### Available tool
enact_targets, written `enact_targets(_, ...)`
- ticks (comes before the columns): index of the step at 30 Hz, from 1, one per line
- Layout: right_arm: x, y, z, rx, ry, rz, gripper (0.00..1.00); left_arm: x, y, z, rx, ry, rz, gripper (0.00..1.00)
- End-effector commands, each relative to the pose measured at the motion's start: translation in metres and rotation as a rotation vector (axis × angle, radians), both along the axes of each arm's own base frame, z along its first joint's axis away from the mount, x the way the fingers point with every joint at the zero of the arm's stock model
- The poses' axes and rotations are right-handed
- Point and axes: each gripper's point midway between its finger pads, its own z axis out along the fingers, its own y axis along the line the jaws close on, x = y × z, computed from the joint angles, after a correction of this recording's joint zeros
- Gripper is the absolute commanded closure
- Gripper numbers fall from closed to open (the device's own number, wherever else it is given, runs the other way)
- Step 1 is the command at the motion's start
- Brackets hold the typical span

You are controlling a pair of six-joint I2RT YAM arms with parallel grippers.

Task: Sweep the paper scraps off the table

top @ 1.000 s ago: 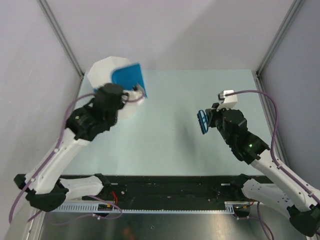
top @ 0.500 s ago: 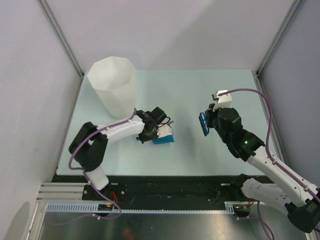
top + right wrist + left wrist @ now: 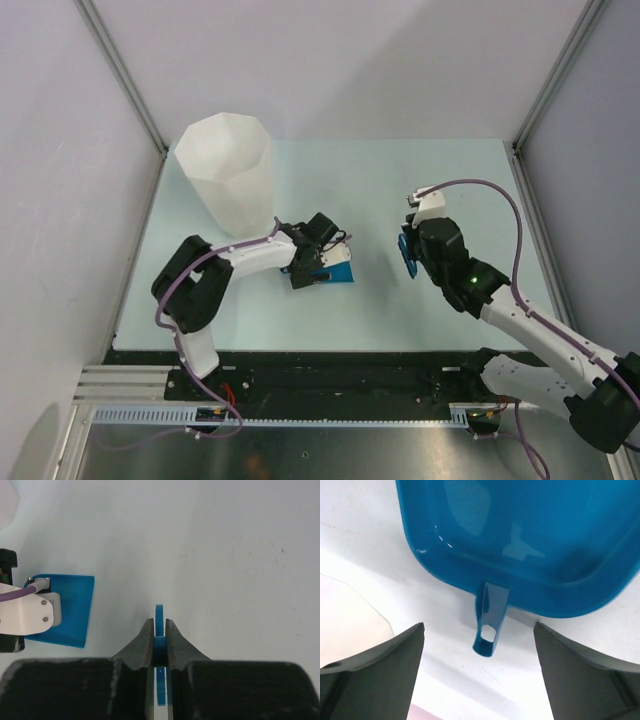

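A blue dustpan [image 3: 338, 272] lies flat on the table [image 3: 350, 185], just left of centre. My left gripper [image 3: 316, 262] hovers low over its near end and is open. In the left wrist view the pan [image 3: 520, 540] fills the top, and its short handle [image 3: 490, 625] sticks out between my spread fingers [image 3: 380, 670] without touching either. My right gripper [image 3: 412, 250] hangs right of centre, shut on the thin handle of a blue brush [image 3: 159, 614]. From the right wrist the dustpan [image 3: 75, 607] shows at the left. No paper scraps show in any view.
A tall white faceted bin [image 3: 228, 170] stands at the table's back left corner, behind the left arm. Grey walls close in the left, back and right sides. A black rail [image 3: 330, 375] runs along the front edge.
The left arm came away from the bin's rim, brought the dustpan down onto the table and opened its jaws off the handle. The right gripper drifted slightly left with the brush.
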Motion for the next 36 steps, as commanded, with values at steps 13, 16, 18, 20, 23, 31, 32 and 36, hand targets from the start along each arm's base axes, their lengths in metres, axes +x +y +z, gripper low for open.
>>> enact_targets(13,-0.009,0.155,-0.022,-0.274,-0.267,0.309,1.00,-0.054,0.013,0.153,-0.647,-0.099,0.019,0.00)
enact_targets(16,-0.025,0.190,-0.031,-0.321,-0.328,0.413,1.00,-0.061,0.037,0.147,-0.630,-0.136,0.078,0.00)
enact_targets(18,-0.023,0.201,-0.051,-0.394,-0.346,0.403,1.00,-0.063,0.054,0.139,-0.626,-0.146,0.140,0.00)
enact_targets(20,-0.025,0.214,-0.058,-0.461,-0.364,0.420,1.00,-0.060,0.070,0.134,-0.636,-0.150,0.212,0.00)
enact_targets(23,-0.029,0.235,-0.080,-0.558,-0.365,0.471,1.00,-0.060,0.084,0.126,-0.649,-0.140,0.276,0.00)
enact_targets(31,-0.031,0.250,-0.122,-0.677,-0.325,0.541,0.88,-0.063,0.094,0.117,-0.640,-0.136,0.312,0.00)
enact_targets(32,-0.032,0.252,-0.124,-0.675,-0.322,0.550,0.79,-0.062,0.095,0.117,-0.640,-0.137,0.314,0.00)
enact_targets(36,-0.038,0.252,-0.132,-0.702,-0.269,0.595,0.01,-0.061,0.098,0.114,-0.629,-0.136,0.318,0.00)
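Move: Just below the left hand's already parted fingers is the dustpan's handle end; the dustpan's middle lies some 8 cm to that hand's right and 3 cm ahead, about 1 cm lower. The white bin stands about 10 cm to its left and 15 cm ahead, its middle about 14 cm higher. From the right hand, which still holds the brush, the dustpan lies roughly 24 cm to the left and 3 cm ahead, 20 cm below. Carrying the brush left about 24 cm and down 13 cm, slightly back, the right hand brings it to the dustpan, rolling its left side down some 40 degrees and swinging counter-clockwise, then opens to release the handle. The left hand opens fully and lifts off the dustpan, rising steeply with its left side dipping, then moves left and back and sinks part-way, clearing the spot. ##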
